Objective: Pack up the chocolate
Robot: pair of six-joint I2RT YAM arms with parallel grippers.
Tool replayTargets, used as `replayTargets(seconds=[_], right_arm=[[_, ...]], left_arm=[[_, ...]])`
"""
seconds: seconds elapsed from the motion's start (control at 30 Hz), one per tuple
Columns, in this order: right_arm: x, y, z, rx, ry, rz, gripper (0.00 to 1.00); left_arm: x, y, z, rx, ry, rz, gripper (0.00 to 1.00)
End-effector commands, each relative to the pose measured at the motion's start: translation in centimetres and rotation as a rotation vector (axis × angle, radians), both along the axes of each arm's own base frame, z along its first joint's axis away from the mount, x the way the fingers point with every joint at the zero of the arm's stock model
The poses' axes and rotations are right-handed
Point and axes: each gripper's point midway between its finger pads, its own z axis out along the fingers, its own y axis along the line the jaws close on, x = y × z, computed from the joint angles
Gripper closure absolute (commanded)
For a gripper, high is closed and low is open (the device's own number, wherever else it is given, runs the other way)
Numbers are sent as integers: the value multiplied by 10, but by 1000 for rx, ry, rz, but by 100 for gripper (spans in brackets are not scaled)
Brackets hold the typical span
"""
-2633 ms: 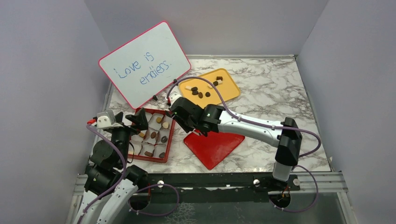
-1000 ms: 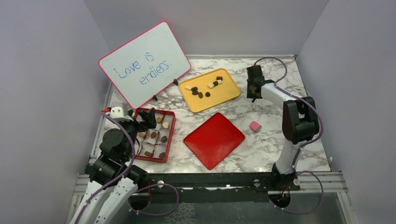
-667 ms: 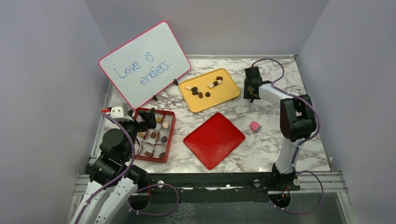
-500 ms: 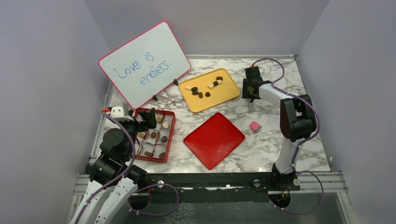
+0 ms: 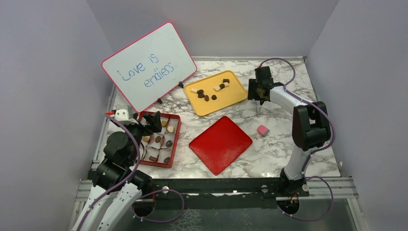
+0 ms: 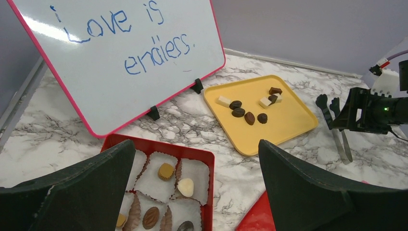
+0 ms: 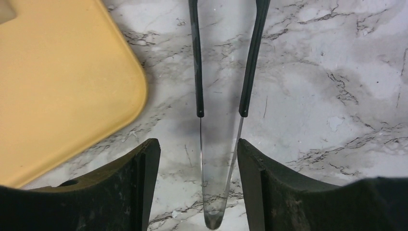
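Several chocolates [image 5: 207, 94], dark brown and cream, lie on the yellow tray [image 5: 236, 97]; they also show in the left wrist view [image 6: 249, 117]. More chocolates [image 5: 162, 139] sit in white paper cups in the red box [image 5: 175, 143], also seen in the left wrist view [image 6: 185, 186]. My left gripper [image 5: 144, 123] [image 6: 196, 145] is open and empty over the box. My right gripper [image 5: 260, 93] [image 7: 198, 144] is open, low over metal tongs [image 5: 258, 108] [image 7: 249, 67] lying on the marble beside the tray. The tongs' joined end lies between the jaws, untouched.
A red lid [image 5: 220, 143] lies flat in the middle. A small pink cube [image 5: 262, 130] sits to its right. A whiteboard [image 5: 149, 65] with writing leans at the back left. Grey walls close in three sides.
My right arm swung from beside the red box to the far right by the yellow tray, uncovering the lid and pink cube, then settled over the tongs. The left gripper barely moved.
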Motion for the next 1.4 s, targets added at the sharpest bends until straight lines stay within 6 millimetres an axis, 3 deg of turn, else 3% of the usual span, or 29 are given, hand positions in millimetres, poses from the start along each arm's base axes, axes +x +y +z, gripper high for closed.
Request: replayTargets(seconds=[0.0,0.23,0.33,0.47,0.6,0.7,0.83,0.9,1.03,1.17,1.37], right_arm=[[-11,18,25,76,-30,109,35],[-28,57,60,182,-75,358,38],[-43,76,62,183,-76,492,40],[-65,101,47,87,-30,582,40],[-80,114,36,125,68,421,44],[-92,123,35,270,114,224,50],[-112,166,50,559,104,153,52],[-117,178,52,654,131,47,54],[-133,183,22,579,315,-235,61],[-141,200,4,532,457,-343,69],[-150,228,-20,561,572,-417,73]], left_arm=[[0,-5,2,4,-7,-30,1],[0,-7,2,4,-8,-36,1],[0,-5,2,6,-13,-32,1],[-1,-7,2,6,-13,-43,1],[-2,-7,3,2,-19,-45,1],[-3,-7,5,-1,-26,-48,1],[-4,-7,6,-3,-31,-50,1],[-5,-7,6,-5,-34,-52,1],[-6,-7,7,-7,-37,-56,1],[-6,-8,6,-7,-36,-60,1],[-6,-7,7,-8,-39,-58,1]])
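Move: The red lid's middle lies about 26 cm back and 21 cm to the left of the right hand, some 4 cm lower. The tongs lie right under this hand, the yellow tray is 22 cm left and 3 cm farther out, and the pink block 18 cm straight back, 1 cm left. From the left hand, the lid's middle is about 27 cm right, 3 cm back and 26 cm below. Towards the red lid's far corner and upper-left edge, the right hand leaves the tongs, first rising about 6 cm, then sweeping left and back some 25 cm in all while sinking again to its starting height. The wrist turns counter-clockwise, then swings back past its start as the hand's left side rolls up and the fingers tip more steeply down, narrowing to a small gap. No touch on the lid can be seen. ##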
